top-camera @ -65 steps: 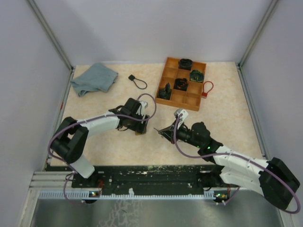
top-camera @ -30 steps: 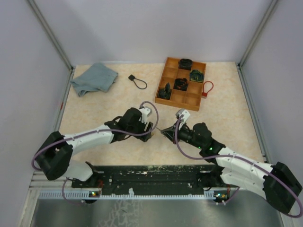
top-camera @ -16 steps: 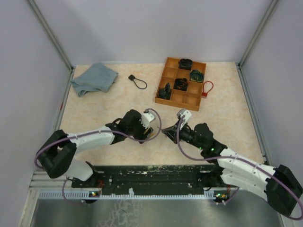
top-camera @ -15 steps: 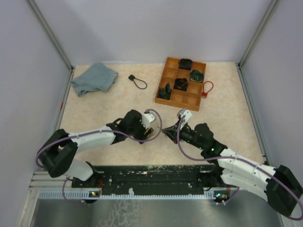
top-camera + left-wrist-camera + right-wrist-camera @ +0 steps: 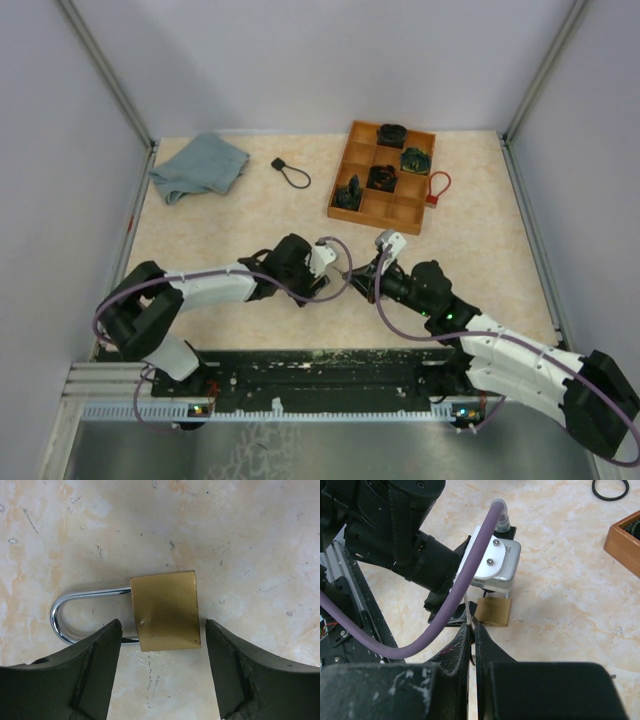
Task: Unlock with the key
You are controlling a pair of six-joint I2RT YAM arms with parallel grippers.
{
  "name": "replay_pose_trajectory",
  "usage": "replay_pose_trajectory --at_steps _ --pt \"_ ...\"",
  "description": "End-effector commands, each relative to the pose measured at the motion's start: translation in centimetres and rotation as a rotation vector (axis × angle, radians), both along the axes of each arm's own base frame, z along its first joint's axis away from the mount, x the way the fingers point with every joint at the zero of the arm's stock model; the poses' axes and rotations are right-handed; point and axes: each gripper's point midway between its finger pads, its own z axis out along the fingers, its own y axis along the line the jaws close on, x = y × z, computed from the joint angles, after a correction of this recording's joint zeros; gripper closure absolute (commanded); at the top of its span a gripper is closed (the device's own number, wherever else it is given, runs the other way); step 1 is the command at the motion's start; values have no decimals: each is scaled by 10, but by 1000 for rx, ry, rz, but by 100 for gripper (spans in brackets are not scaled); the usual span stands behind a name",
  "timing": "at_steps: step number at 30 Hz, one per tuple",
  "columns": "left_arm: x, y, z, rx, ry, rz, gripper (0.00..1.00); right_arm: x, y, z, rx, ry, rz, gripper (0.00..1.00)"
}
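Observation:
In the left wrist view a brass padlock (image 5: 166, 611) lies flat on the table, its steel shackle (image 5: 75, 614) pointing left. My left gripper (image 5: 162, 626) hangs open just above it, one finger on each side of the body, touching nothing. My right gripper (image 5: 473, 625) is shut on a thin silver key (image 5: 469, 611), whose blade sticks forward toward the padlock (image 5: 493, 611). The key's tip is still well above the lock. Seen from above, the left gripper (image 5: 322, 272) and the right gripper (image 5: 354, 276) nearly meet mid-table, and the padlock is hidden under them.
A wooden compartment tray (image 5: 378, 222) with dark small parts sits at the back right, with a red loop (image 5: 438, 187) beside it. A grey-blue cloth (image 5: 198, 165) lies at the back left, and a black strap loop (image 5: 290, 172) next to it. The left wrist's camera housing (image 5: 495, 562) hangs over the padlock.
My left arm has swung right and stretched toward the right gripper, staying open over the padlock. The right gripper with the key has edged slightly to the right.

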Motion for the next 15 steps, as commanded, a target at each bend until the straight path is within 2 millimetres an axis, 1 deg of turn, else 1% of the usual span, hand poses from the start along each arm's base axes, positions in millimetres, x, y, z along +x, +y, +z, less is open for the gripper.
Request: replay_pose_trajectory --at_steps 1,5,10,11,15 --pt "-5 1 -8 42 24 -23 28 6 2 18 28 -49 -8 100" --pt "-7 2 -10 51 36 -27 33 6 1 18 26 -49 -13 100" --pt "-9 0 -4 42 47 -37 51 6 -1 17 25 -49 -23 100" --pt "-9 -1 -2 37 46 -34 54 6 -2 18 26 -50 -24 100" --pt "-7 -5 13 -15 25 1 56 7 -1 20 26 -51 -24 100"
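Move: The padlock's brass body already stands between the left hand's open fingers, its middle roughly 1 cm ahead, 1 cm to the right and 1 cm below. The key in the right gripper hangs about 14 cm above the left hand, some 2 cm back and 4 cm right; the wooden tray lies about 26 cm ahead and 13 cm right, 1 cm lower. From the right hand, the padlock is some 4 cm ahead, 5 cm left and 15 cm down. The left fingertips come onto the two opposite sides of the padlock body and pinch it, closing from about three quarters open to just over half, where they stop and their effort rises well above its free level. The left hand otherwise stays in place low at the table, shifting under half a centimetre with hardly any turn. ##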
